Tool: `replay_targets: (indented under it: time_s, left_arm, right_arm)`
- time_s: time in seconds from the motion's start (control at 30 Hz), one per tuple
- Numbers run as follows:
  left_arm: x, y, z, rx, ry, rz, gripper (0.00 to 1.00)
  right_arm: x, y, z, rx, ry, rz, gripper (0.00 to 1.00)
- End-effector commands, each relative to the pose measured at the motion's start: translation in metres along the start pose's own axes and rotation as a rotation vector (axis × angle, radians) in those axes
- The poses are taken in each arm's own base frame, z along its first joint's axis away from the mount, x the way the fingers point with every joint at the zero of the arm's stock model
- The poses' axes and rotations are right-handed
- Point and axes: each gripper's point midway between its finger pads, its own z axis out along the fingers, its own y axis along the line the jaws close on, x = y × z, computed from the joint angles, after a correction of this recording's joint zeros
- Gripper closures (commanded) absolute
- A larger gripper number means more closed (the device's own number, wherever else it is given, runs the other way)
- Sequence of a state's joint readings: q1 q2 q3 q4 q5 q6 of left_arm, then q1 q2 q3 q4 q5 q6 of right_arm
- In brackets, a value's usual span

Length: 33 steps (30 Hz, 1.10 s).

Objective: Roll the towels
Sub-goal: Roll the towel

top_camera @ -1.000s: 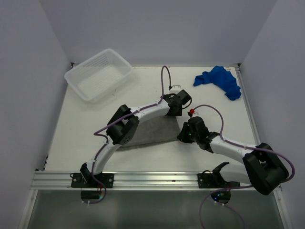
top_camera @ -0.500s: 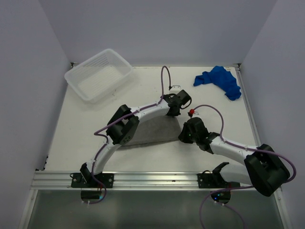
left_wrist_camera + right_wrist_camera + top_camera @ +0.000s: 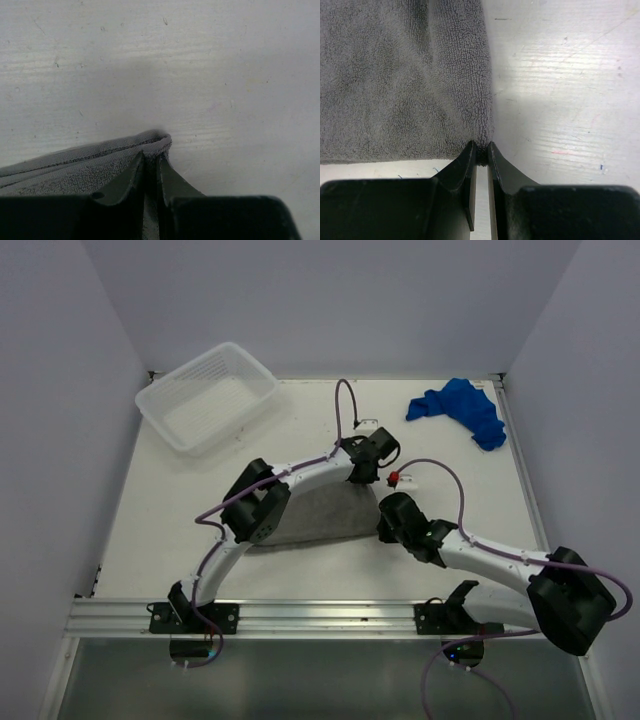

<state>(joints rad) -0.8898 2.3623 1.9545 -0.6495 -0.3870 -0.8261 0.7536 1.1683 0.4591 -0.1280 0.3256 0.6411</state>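
Observation:
The grey towel (image 3: 322, 516) lies flat in the middle of the table, partly under the left arm. My left gripper (image 3: 367, 474) is shut on its far right corner; in the left wrist view the fingers (image 3: 151, 156) pinch the folded grey towel (image 3: 75, 170) edge. At the near right corner my right gripper (image 3: 386, 526) is also shut, and the right wrist view shows its tips (image 3: 481, 146) clamped on the grey towel (image 3: 395, 75) corner. The blue towel (image 3: 462, 408) sits crumpled at the far right, away from both grippers.
A translucent white ribbed basket (image 3: 205, 395) stands at the far left of the table. Grey walls close in the back and both sides. An aluminium rail (image 3: 320, 615) runs along the near edge by the arm bases.
The left gripper's jaws have closed onto the grey towel's far right corner. The right arm has shifted slightly to the left, still holding its corner.

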Motion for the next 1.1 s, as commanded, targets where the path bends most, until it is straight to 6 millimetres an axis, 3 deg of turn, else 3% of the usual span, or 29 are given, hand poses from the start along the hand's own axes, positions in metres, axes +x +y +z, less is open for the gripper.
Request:
replay_targets:
  time_s: [0.0, 0.17, 0.37, 0.73, 0.87, 1.07]
  left_arm:
    - [-0.033, 0.000, -0.016, 0.067, -0.061, -0.101, 1.00]
    - [-0.060, -0.012, -0.035, 0.217, -0.149, -0.197, 1.00]
    - [-0.077, -0.011, -0.056, 0.327, -0.207, -0.251, 1.00]
    - [-0.091, -0.026, -0.076, 0.481, -0.288, -0.236, 1.00]
    - [-0.094, -0.025, -0.084, 0.510, -0.319, -0.219, 1.00]
    - [-0.083, -0.007, -0.082, 0.549, -0.321, -0.219, 1.00]
  right_arm:
    - [-0.013, -0.013, -0.012, 0.102, -0.058, -0.066, 1.00]
    - [-0.023, -0.004, -0.022, 0.146, -0.103, -0.192, 1.00]
    - [-0.029, -0.006, -0.032, 0.245, -0.138, -0.303, 1.00]
    - [-0.036, -0.005, -0.047, 0.373, -0.188, -0.410, 1.00]
    - [-0.037, -0.001, -0.048, 0.412, -0.188, -0.466, 1.00]
    - [-0.037, 0.013, -0.043, 0.455, -0.176, -0.550, 1.00]
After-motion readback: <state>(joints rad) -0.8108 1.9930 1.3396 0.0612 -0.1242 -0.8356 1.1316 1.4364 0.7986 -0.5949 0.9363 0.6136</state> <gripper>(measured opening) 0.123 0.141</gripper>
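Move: Each hand already holds one corner of the grey towel's right-hand end, the left hand the far corner, the right hand the near one. The flat towel's middle lies about 14 cm to the left of the left hand and 9 cm back, and from the right hand some 16 cm left and 6 cm ahead, both about 2 cm lower. The blue towel is roughly 24 cm ahead of the left hand and 24 cm to its right. Upwards together, both hands raise the pinched corners, the left by about 6 cm and the right by 4 to 5, most of it early on, with only slight sideways wavering. Meanwhile the wrists roll so the fingertips swing to the right, under hands that lean left over the towel, around 30 degrees, the right somewhat more; the fingers keep their hold. ##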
